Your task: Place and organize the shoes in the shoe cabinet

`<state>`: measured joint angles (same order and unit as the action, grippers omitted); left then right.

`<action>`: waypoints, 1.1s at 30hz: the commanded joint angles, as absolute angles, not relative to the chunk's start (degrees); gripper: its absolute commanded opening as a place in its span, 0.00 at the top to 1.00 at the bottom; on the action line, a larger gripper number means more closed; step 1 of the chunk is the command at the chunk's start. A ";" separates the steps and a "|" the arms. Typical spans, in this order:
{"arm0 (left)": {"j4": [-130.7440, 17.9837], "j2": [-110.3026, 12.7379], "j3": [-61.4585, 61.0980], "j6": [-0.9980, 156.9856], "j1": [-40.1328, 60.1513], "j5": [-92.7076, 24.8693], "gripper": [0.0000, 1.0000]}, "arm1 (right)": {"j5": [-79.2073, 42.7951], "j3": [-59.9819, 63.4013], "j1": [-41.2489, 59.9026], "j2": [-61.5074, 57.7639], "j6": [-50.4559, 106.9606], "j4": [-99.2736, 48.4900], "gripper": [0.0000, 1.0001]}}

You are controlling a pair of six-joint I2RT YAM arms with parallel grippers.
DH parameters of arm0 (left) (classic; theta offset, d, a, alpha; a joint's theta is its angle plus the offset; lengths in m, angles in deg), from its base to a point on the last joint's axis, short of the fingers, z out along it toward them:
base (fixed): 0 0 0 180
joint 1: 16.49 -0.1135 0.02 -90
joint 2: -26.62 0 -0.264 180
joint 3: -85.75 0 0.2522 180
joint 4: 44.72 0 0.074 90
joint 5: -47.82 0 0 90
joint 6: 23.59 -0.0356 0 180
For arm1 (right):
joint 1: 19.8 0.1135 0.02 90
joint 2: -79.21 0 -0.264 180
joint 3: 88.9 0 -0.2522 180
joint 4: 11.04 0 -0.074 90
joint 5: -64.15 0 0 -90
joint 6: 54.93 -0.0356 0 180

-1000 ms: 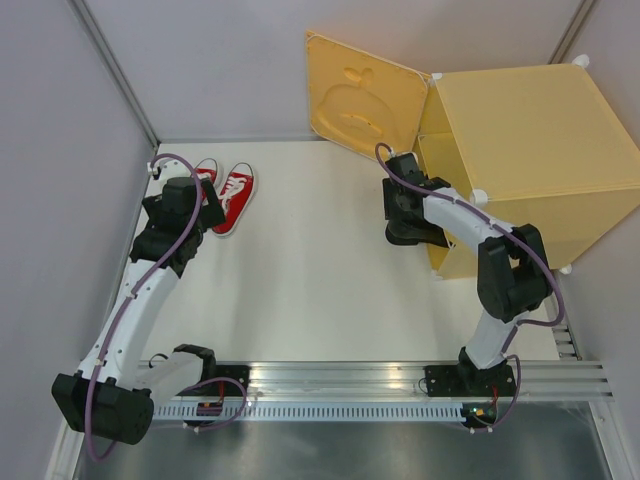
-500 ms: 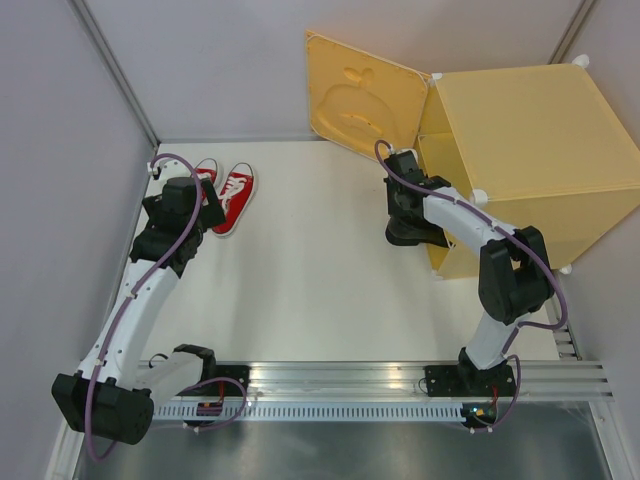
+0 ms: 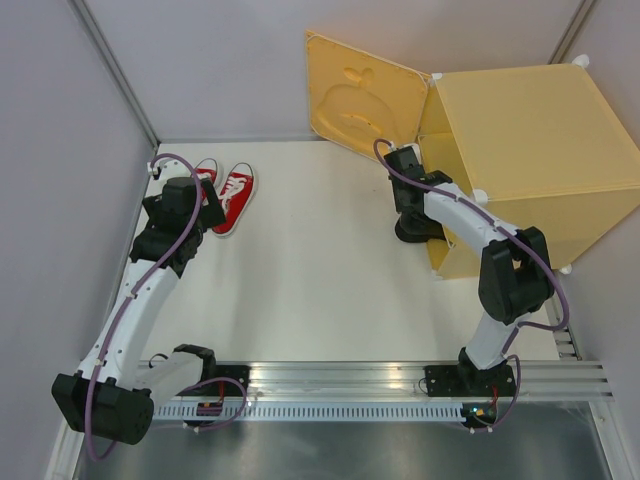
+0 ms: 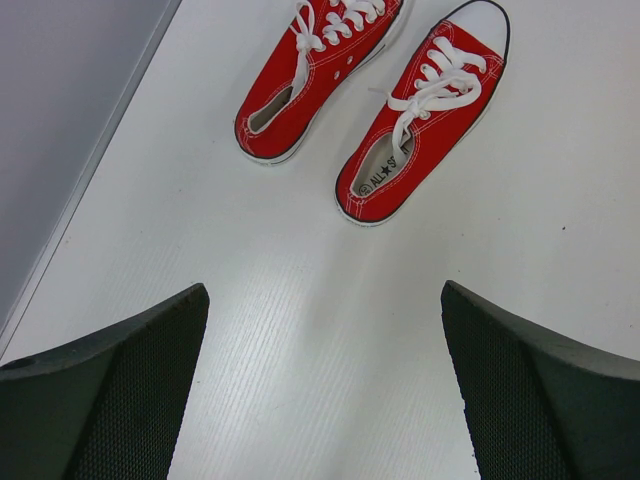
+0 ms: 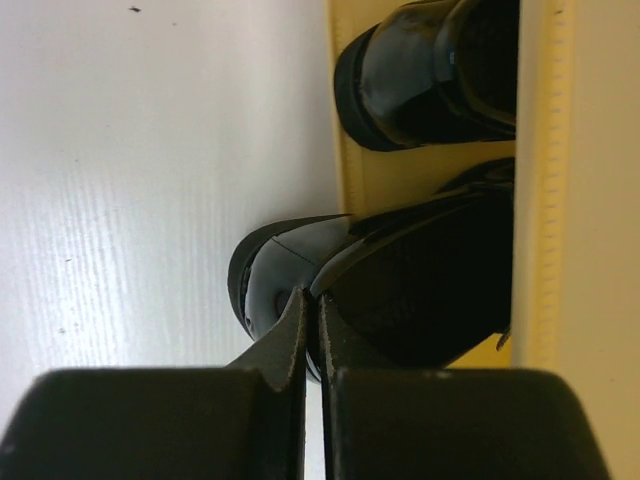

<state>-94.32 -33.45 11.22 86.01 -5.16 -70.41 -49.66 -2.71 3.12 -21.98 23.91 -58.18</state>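
Note:
Two red sneakers with white laces lie side by side at the far left of the table. My left gripper hovers just in front of their heels, open and holding nothing. Two glossy black shoes rest at the open front of the yellow shoe cabinet. One black shoe is inside on the cabinet floor. The other black shoe has its heel sticking out over the front edge. My right gripper is shut on that heel's rim, one finger outside and one inside the shoe.
The cabinet's door stands swung open to the left of the opening, behind my right arm. Grey walls close in the table on the left, back and right. A metal rail runs along the near edge.
My right gripper has shut and shifted slightly right toward the cabinet opening. The left arm and the red sneakers have not moved.

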 commanded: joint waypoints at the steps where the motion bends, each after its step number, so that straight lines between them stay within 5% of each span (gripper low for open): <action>1: -92.32 -33.23 11.08 84.52 -5.33 -69.87 0.00 | -58.63 -5.80 2.70 -21.69 29.26 -57.58 0.99; 33: -92.23 -33.14 11.17 84.43 -5.33 -69.69 0.00 | -78.13 -2.64 2.61 -28.37 34.19 -48.00 0.98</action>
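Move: The right fingers are already shut at the heel rim of the second black shoe, whose toe is already in the cabinet. Its slot in the lower compartment centres about 12 cm to the right, 3 cm ahead and 5 cm below. The first black shoe, already inside, lies 10 cm ahead and 12 cm right; the open door stands some 17 cm ahead, 12 cm left. From the idle left hand the slot is roughly 58 cm right, 13 cm ahead and 15 cm lower. Still shut at the heel's collar rim, the right fingertips take the black shoe deeper into the lower compartment, about 5 cm to the right, then also some 3 cm forward towards the first shoe, at nearly constant height. The wrist tilts about 20 degrees so the fingertips swing in towards the cabinet, turning slightly clockwise as well; the fingers stay closed. ##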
